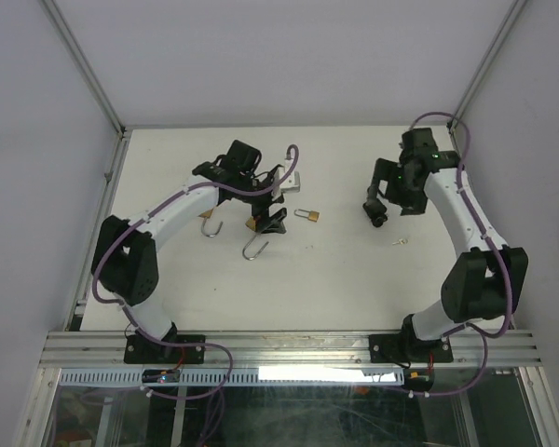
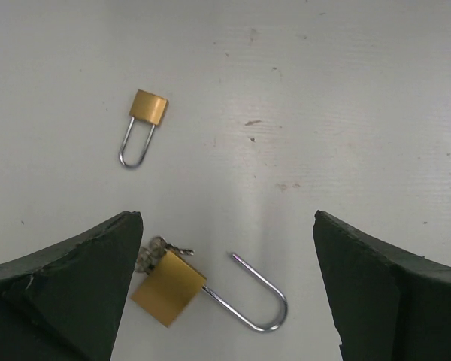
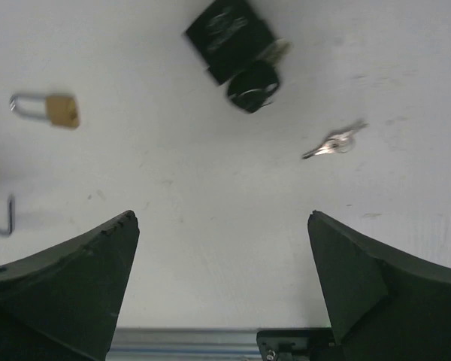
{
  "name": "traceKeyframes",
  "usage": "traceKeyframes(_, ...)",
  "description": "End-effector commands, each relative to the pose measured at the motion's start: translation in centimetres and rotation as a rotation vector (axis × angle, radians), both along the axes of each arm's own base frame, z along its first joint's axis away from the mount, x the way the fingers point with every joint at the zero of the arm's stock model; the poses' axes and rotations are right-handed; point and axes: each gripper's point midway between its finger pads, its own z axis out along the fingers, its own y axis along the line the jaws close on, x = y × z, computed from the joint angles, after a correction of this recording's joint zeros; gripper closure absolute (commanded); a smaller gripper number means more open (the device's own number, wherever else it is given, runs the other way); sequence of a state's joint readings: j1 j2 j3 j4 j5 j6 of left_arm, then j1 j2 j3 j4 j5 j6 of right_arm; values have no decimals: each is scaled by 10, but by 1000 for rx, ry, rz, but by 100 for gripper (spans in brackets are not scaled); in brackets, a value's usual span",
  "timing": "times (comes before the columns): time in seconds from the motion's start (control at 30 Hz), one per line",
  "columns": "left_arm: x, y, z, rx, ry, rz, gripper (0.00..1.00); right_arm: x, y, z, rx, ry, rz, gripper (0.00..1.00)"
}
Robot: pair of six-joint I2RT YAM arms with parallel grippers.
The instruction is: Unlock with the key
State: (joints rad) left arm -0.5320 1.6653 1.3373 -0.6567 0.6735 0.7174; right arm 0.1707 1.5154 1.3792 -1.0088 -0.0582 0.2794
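A brass padlock [image 2: 167, 287] lies on the table with its shackle [image 2: 260, 303] swung open and a key [image 2: 156, 251] in its base. It rests low between my left gripper's fingers [image 2: 98, 271], nearer the left one and not gripped. The left gripper [image 2: 227, 219] is open above it. From above, the left gripper [image 1: 265, 212] hides part of the lock body, and some brass and the open shackle [image 1: 254, 249] show. The right gripper [image 3: 222, 218] is open and empty, held high over bare table at the right [image 1: 388, 189].
A small shut brass padlock [image 2: 147, 109] [image 1: 307, 215] [image 3: 56, 110] lies beyond the open one. A black lock [image 3: 229, 34] [image 1: 376, 211] and a loose key [image 3: 334, 141] [image 1: 400, 242] lie on the right. Another hooked shackle [image 1: 211, 226] lies left. The metal rail [image 1: 289, 349] borders the near edge.
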Motion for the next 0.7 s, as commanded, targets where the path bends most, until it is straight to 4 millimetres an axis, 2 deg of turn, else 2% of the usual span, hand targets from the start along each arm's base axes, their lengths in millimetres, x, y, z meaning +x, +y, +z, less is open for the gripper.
traceKeyframes(0.0,18,-29,0,-30,-144,-224,1,-3,-86,-21,-108,41,-274,5)
traceKeyframes(0.07,21,-44,3,-34,-165,-236,2,-6,-106,-43,-95,65,-342,14)
traceKeyframes(0.17,21,-61,13,-66,-171,-209,3,-1,-117,-66,-46,110,-358,29)
traceKeyframes(0.3,8,-69,17,-92,-139,-125,3,6,-128,-87,-31,182,-374,36)
traceKeyframes(0.43,-19,-62,9,-97,-73,-112,4,2,-123,-104,-13,232,-374,41)
traceKeyframes(0.53,-30,-58,9,-118,-34,-84,4,1,-124,-114,-13,233,-389,49)
traceKeyframes(0.67,-38,-56,14,-145,1,-57,4,1,-108,-127,69,271,-391,54)
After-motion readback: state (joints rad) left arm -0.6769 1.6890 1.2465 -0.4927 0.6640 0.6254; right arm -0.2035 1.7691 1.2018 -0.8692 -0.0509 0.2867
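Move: The loose keys lie about 11 cm to the right hand's right, 2 cm back and 15 cm below. The black padlock is some 8 cm farther out than those keys and 8 cm left of them; the small brass padlock lies about 14 cm to the right hand's left and 4 cm ahead. From the left hand, the loose keys are roughly 32 cm right, 4 cm back and 14 cm below. Right hand swings 12 cm right, sinks 12 cm over the loose keys, half-closing; left drifts right, then back. ##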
